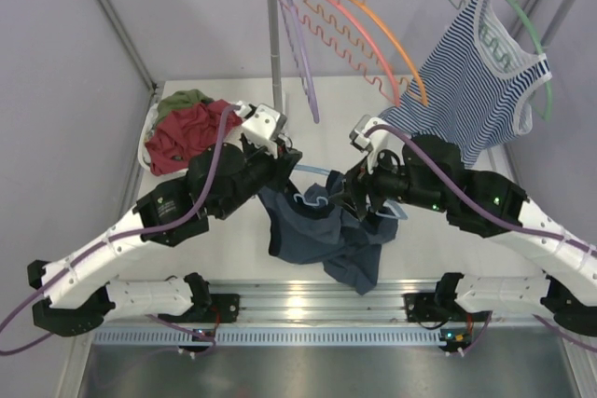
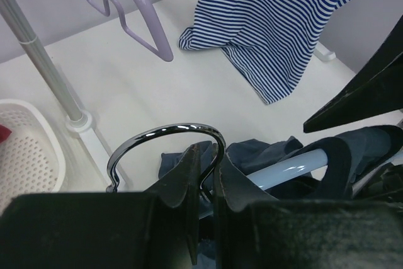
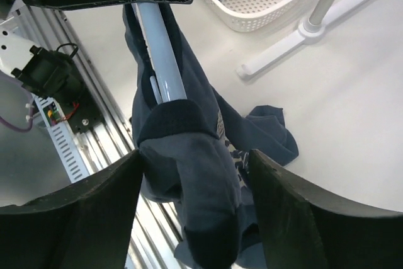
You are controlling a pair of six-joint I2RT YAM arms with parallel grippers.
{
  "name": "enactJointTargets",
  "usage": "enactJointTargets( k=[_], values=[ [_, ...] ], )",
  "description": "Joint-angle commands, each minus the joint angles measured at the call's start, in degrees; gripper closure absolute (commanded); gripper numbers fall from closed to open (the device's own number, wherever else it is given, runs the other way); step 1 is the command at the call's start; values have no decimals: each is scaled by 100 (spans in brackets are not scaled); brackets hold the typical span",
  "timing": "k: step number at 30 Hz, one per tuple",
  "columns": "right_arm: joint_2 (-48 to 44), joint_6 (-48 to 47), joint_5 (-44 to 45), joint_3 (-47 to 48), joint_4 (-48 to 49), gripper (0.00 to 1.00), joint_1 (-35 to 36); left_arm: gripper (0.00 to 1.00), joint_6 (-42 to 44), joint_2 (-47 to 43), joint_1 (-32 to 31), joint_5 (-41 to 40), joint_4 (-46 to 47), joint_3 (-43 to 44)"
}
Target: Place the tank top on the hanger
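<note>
The dark navy tank top [image 1: 317, 235] hangs draped over the light-blue hanger [image 1: 312, 171] above the table's near middle, its lower part bunched on the table. My left gripper [image 2: 206, 155] is shut on the neck of the hanger's metal hook [image 2: 167, 131]. The light-blue arm [image 2: 286, 171] runs right into the navy fabric [image 2: 258, 152]. In the right wrist view that arm [image 3: 162, 55] slants down into the tank top [image 3: 201, 181]. My right gripper [image 3: 195, 162] is open, its fingers [image 3: 107, 193] standing either side of the draped fabric without pinching it.
A white basket [image 3: 264, 4] with a red garment [image 1: 191, 132] sits at the back left. The clothes rack pole [image 1: 275, 53] carries a lilac hanger [image 1: 303, 62], an orange hanger [image 1: 373, 30] and a striped tank top [image 1: 476, 72] on a green hanger. The rack foot [image 3: 302, 36] lies on the table.
</note>
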Motion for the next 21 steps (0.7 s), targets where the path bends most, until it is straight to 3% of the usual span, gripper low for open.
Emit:
enactJointTargets(
  k=[1, 2, 3, 5, 6, 7, 9, 11, 15, 21],
  values=[
    [34, -86, -244, 11, 395, 34, -30, 100, 164, -62, -1, 210, 118, 454],
    [26, -34, -235, 11, 422, 41, -30, 100, 173, -10, -10, 237, 83, 508],
    [17, 10, -165, 2, 465, 59, -30, 100, 199, 34, -1, 298, 56, 569],
    [-62, 80, -156, -16, 562, 67, -30, 100, 234, 105, -1, 325, -32, 710],
    [-71, 116, -103, -24, 571, 81, -30, 100, 234, 105, -10, 333, -32, 736],
    [-106, 151, -77, -42, 597, 88, -30, 100, 243, 114, -1, 360, -23, 789],
    [-273, 256, 2, -155, 659, 100, -30, 87, 243, 131, -1, 386, 12, 868],
    [-553, 370, 29, -314, 913, 100, -30, 68, 260, 158, -1, 439, 38, 991],
    [-941, 529, 143, -569, 1037, 100, -22, 53, 313, 176, -1, 500, 134, 1246],
    [-1441, 775, 432, -727, 800, 100, -22, 48, 313, -123, -1, 501, 504, 1413]
  ],
)
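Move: The left gripper already holds the blue hanger at its neck. The hook stands about 3 cm ahead of and above the fingertips, and the purple hanger's lower end hangs some 13 cm ahead and 6 cm to the right. The open right gripper is already around the tank top's shoulder strap, about 1 cm ahead and 1 cm left of its hand point. From the right gripper, the blue hanger's neck lies some 6 cm ahead and 11 cm left, and the tank top's hanging body about 4 cm back, 5 cm left and well below. Close the right gripper on the strap and the hanger arm inside it, easing about 1 cm left. Once it has them pinched, open the left fingers to let go of the hanger's neck and lift the left gripper some 8 cm, mostly straight up. Meanwhile draw the right hand about 4 cm to the right, keeping its grip. ##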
